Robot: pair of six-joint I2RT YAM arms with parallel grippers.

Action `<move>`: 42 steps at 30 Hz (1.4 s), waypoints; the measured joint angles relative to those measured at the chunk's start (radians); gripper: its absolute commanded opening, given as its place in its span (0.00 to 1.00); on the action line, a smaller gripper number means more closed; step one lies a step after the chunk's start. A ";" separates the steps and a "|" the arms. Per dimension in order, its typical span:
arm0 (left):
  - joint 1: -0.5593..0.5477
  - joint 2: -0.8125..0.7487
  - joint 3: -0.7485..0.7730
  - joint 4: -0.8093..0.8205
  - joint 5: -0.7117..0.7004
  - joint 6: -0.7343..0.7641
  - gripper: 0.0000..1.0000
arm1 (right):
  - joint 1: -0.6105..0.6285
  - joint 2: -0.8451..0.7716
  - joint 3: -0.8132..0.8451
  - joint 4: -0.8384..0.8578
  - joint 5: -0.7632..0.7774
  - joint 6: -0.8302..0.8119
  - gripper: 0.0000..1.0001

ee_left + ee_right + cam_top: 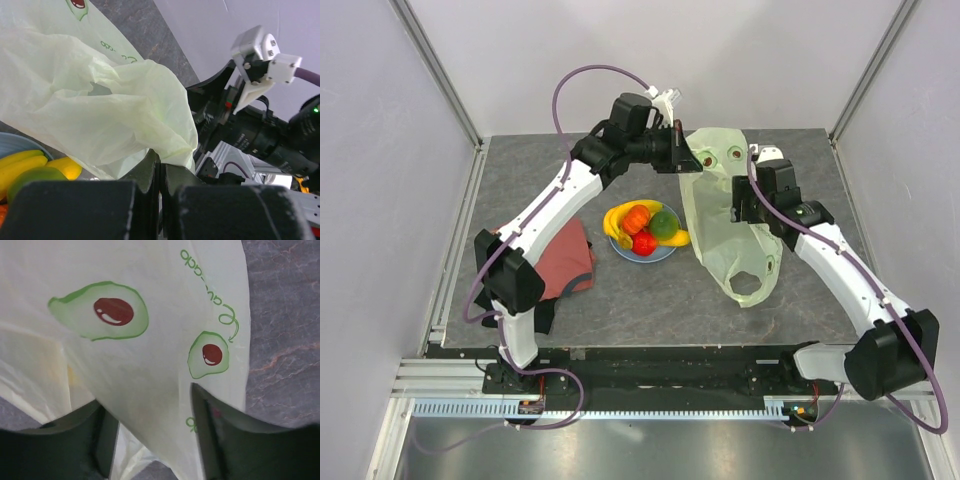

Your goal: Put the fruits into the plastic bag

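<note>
The fruits (642, 228) lie piled on a blue plate (663, 255) mid-table: bananas, an orange-red one, a green one, a red one. To their right the plastic bag (732, 215), pale green with avocado prints, is held up at its far-left edge. My left gripper (682, 150) is shut on that edge, and the left wrist view shows its jaws (161, 161) pinched on the film (100, 100), with bananas (25, 160) below. My right gripper (741, 208) sits over the bag's middle. It (150, 427) stands open, with a fold of the bag (150, 340) between its fingers.
A red T-shirt (570, 258) lies crumpled on the table's left, beside the left arm. White walls and aluminium posts enclose the grey tabletop (650, 300). The right arm's wrist (260, 135) appears close behind the bag in the left wrist view.
</note>
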 measured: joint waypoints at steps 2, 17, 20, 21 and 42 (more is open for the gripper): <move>0.011 0.001 0.010 -0.008 0.020 0.001 0.02 | 0.000 0.008 0.000 0.003 0.015 -0.008 0.20; 0.091 0.048 0.143 0.003 0.078 0.093 0.92 | -0.001 0.089 0.542 -0.301 0.227 0.093 0.00; 0.093 0.020 0.101 0.011 0.067 0.141 0.93 | -0.001 0.141 0.642 -0.367 0.245 0.149 0.00; 0.095 0.002 0.074 0.010 0.063 0.157 0.93 | -0.001 0.158 0.649 -0.381 0.248 0.165 0.00; 0.156 -0.246 -0.405 0.191 0.260 0.263 0.94 | -0.232 0.220 0.663 -0.467 -0.050 0.330 0.00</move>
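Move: The bag's rim sits right at the open right fingertips, about 1 cm below them. From there, the corner the left gripper still holds is some 10 cm left, 2 cm farther out and 10 cm up, and the hanging loop is about 12 cm back, 1 cm right and 11 cm down. The fruit bowl's middle lies roughly 11 cm left of the left gripper, 3 cm farther out and 22 cm below. Close the right fingers on the bag's rim, then whip it up about 15 cm, let it sink some 5 cm and carry it a little right and forward, turning the wrist clockwise. As the right hand rises, ease the left gripper forward and up, open it wide to let go of its corner, then bring it left and back down towards the fruit bowl, about 7 cm left overall. ##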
